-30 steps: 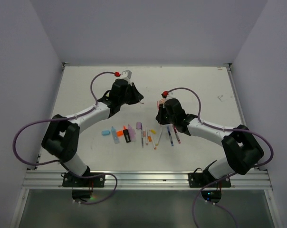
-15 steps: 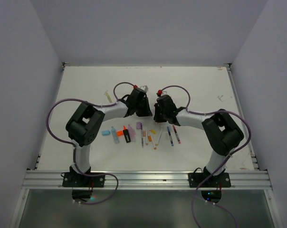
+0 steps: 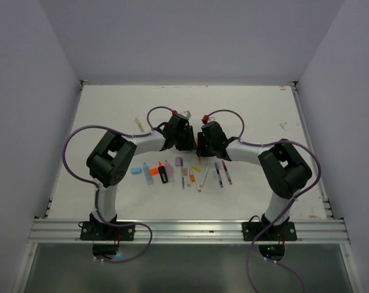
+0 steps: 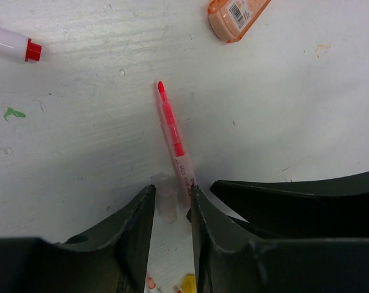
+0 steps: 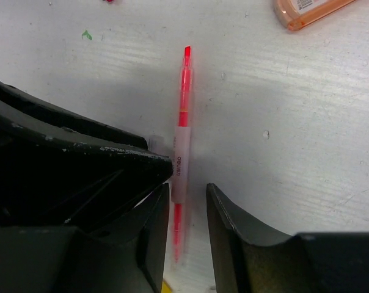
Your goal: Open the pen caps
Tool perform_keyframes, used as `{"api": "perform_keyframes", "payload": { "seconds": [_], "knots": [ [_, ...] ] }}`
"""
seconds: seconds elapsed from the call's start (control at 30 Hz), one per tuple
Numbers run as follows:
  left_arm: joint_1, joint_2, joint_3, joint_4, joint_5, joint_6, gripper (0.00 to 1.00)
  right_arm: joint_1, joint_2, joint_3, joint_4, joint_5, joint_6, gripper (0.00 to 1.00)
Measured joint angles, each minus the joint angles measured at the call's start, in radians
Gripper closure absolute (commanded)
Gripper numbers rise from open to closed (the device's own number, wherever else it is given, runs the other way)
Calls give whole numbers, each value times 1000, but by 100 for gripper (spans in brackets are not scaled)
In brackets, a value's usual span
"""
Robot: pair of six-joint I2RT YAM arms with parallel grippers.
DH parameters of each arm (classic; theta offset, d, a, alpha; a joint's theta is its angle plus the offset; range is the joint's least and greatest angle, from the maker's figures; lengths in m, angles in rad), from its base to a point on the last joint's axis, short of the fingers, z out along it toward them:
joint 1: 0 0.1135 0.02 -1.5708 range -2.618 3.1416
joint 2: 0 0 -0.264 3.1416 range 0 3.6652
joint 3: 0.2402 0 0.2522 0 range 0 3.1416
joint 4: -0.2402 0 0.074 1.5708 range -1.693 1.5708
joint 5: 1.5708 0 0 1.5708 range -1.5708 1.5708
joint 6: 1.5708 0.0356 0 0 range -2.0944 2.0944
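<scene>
A thin pink pen [image 4: 174, 134] with a bare red tip runs between my two grippers, which meet nose to nose above the table's middle. My left gripper [image 4: 171, 204] is open, the pen's white-labelled end against its right finger [image 4: 203, 213] and a clear cap [image 4: 165, 204] loose in the gap. My right gripper [image 5: 187, 210] is open around the same pen [image 5: 181, 162], which lies near its left finger [image 5: 160, 226] with room on the other side. In the top view the left gripper [image 3: 187, 141] and right gripper [image 3: 200, 145] partly hide the pen. It rests on the table.
A row of pens, highlighters and loose caps [image 3: 184, 174] lies just in front of the grippers, with a light blue cap [image 3: 135, 170] at its left end. An orange highlighter [image 4: 236, 15] and a red-capped white pen [image 4: 10, 43] lie farther off. A pale pen [image 3: 137, 124] lies at back left.
Both arms swung in from apart and met at the table's middle. In the last half second both pairs of jaws have parted from shut, loosening their hold on the pink pen and the clear cap.
</scene>
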Motion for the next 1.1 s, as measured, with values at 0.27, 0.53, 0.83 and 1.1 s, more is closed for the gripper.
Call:
{"api": "perform_keyframes", "payload": {
  "seconds": [0.27,0.53,0.83,1.1],
  "knots": [
    [-1,-34,0,-35,-40,3,58,-2,-35,-28,-4,-10,1,56],
    [13,-253,-15,-79,-148,21,35,-3,-209,-56,-14,-14,5,33],
    [198,-397,-101,-93,-270,23,12,-3,-390,-142,15,-14,-13,8],
    [354,-312,-62,-159,-359,52,19,-4,-392,-194,51,-19,-30,3]
  ]
}}
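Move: From the left gripper, the yellow pen lies about 24 cm left and 11 cm ahead, the red-capped marker about 9 cm left and 10 cm ahead. The loose clear cap lies between its fingers, about 1 cm below the hand point. From the right gripper, the uncapped pink pen's middle is about 2 cm ahead and 1 cm below, the orange highlighter 12 cm ahead and 7 cm right, and the yellow pen 26 cm left and 13 cm ahead. Raise the left gripper about 12 cm clear of the loose cap, then sweep it some 20 cm left and a little forward towards the yellow pen, turning counter-clockwise about 30 degrees, opening wide and sinking slightly near the end. Meanwhile lift the right gripper away from the pink pen, ease it slightly back, tip its fingers up a little and open them wide. ##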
